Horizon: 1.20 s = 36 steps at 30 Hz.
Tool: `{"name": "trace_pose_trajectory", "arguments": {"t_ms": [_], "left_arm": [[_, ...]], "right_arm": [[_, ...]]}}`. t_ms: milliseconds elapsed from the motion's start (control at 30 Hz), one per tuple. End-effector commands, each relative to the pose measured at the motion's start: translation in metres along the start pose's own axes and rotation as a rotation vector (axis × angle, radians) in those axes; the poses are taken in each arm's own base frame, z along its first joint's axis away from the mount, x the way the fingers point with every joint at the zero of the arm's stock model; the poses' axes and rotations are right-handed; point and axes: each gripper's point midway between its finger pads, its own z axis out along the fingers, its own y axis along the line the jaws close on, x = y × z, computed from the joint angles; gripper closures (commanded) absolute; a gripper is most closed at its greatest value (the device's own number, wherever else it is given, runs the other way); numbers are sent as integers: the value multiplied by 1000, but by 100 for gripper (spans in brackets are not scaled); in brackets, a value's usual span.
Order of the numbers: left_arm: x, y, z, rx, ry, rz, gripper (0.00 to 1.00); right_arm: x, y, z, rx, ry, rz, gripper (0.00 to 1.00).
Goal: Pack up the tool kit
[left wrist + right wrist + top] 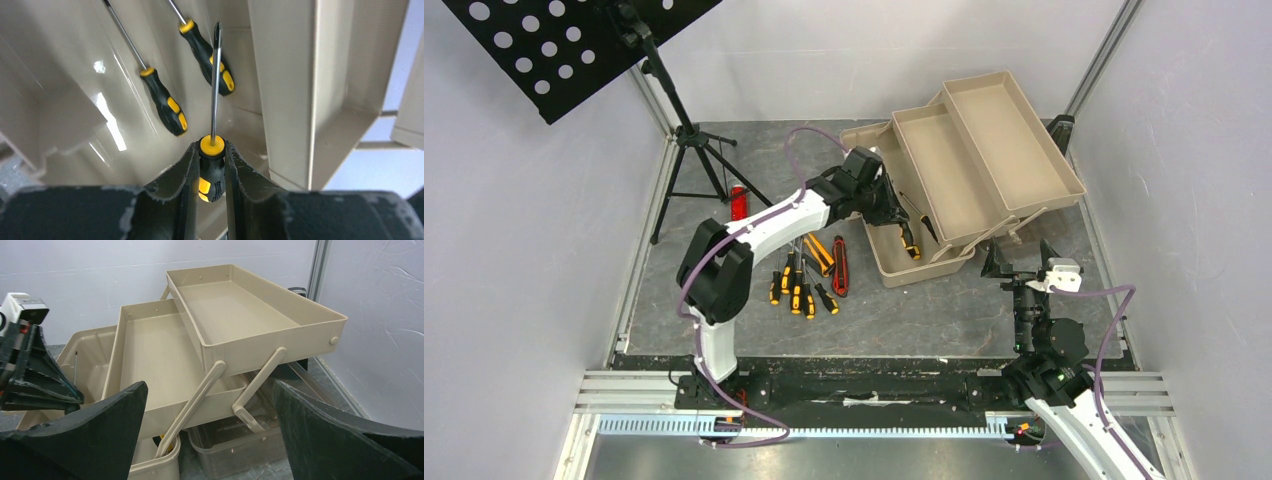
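The tan toolbox stands open at the back right, its two trays folded out to the right. My left gripper hovers over the box's deep bottom bin. It is shut on the handle of a yellow-and-black screwdriver whose shaft points up. Two more screwdrivers lie on the bin floor. On the table left of the box lie several screwdrivers, an orange utility knife and a red one. My right gripper is open and empty at the box's front right, facing the trays.
A black music stand on a tripod fills the back left. A plain red bar lies near its feet. A clear plastic bin sits under the folded-out trays. Walls and metal rails close in on all sides.
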Motion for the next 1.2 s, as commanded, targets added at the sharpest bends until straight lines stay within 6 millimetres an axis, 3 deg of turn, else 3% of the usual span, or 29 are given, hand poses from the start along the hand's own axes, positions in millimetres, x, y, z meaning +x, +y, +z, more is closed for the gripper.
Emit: {"name": "trace_pose_trajectory", "arguments": {"t_ms": [0, 100, 267, 533, 733, 933, 1167], "left_arm": [[-20, -9, 12, -44, -75, 14, 76], [-11, -4, 21, -58, -48, 18, 68], [-13, -3, 19, -74, -61, 49, 44], [-24, -6, -19, -112, -108, 142, 26], [-22, 19, -63, -232, -145, 200, 23], [-3, 61, -106, -382, -134, 229, 25], [33, 105, -129, -493, -67, 173, 29]], "right_arm": [[-5, -1, 0, 8, -25, 18, 2], [-5, -1, 0, 10, -25, 19, 2], [-4, -1, 0, 10, -23, 17, 2], [-5, -1, 0, 8, -25, 19, 2], [-4, -1, 0, 7, -24, 17, 2], [-4, 0, 0, 3, -26, 20, 2], [-5, 1, 0, 1, -29, 22, 2]]}}
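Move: The left gripper holds a screwdriver, shaft up, inside the toolbox's bottom bin; its drop spot on the bin floor lies about 9 cm below, at most 1 cm ahead and 1 cm left. One laid screwdriver lies level with the gripper and 4 cm right, the other 3 cm ahead and 7 cm right. The red cutter lies outside, some 8 cm back and 12 cm left, 11 cm below. From the right gripper the drop spot is about 12 cm ahead, 24 cm left and 19 cm below. Lower the left gripper about 2.5 cm and a touch forward into the bin, then open the fingers wide to let go of the screwdriver beside the two already laid. Keeping them open, lift some 6 cm and swing about 13 cm left and 6 cm back, out over the bin's left wall towards the red cutter, tilting the fingers some 25 degrees steeper downwards. ##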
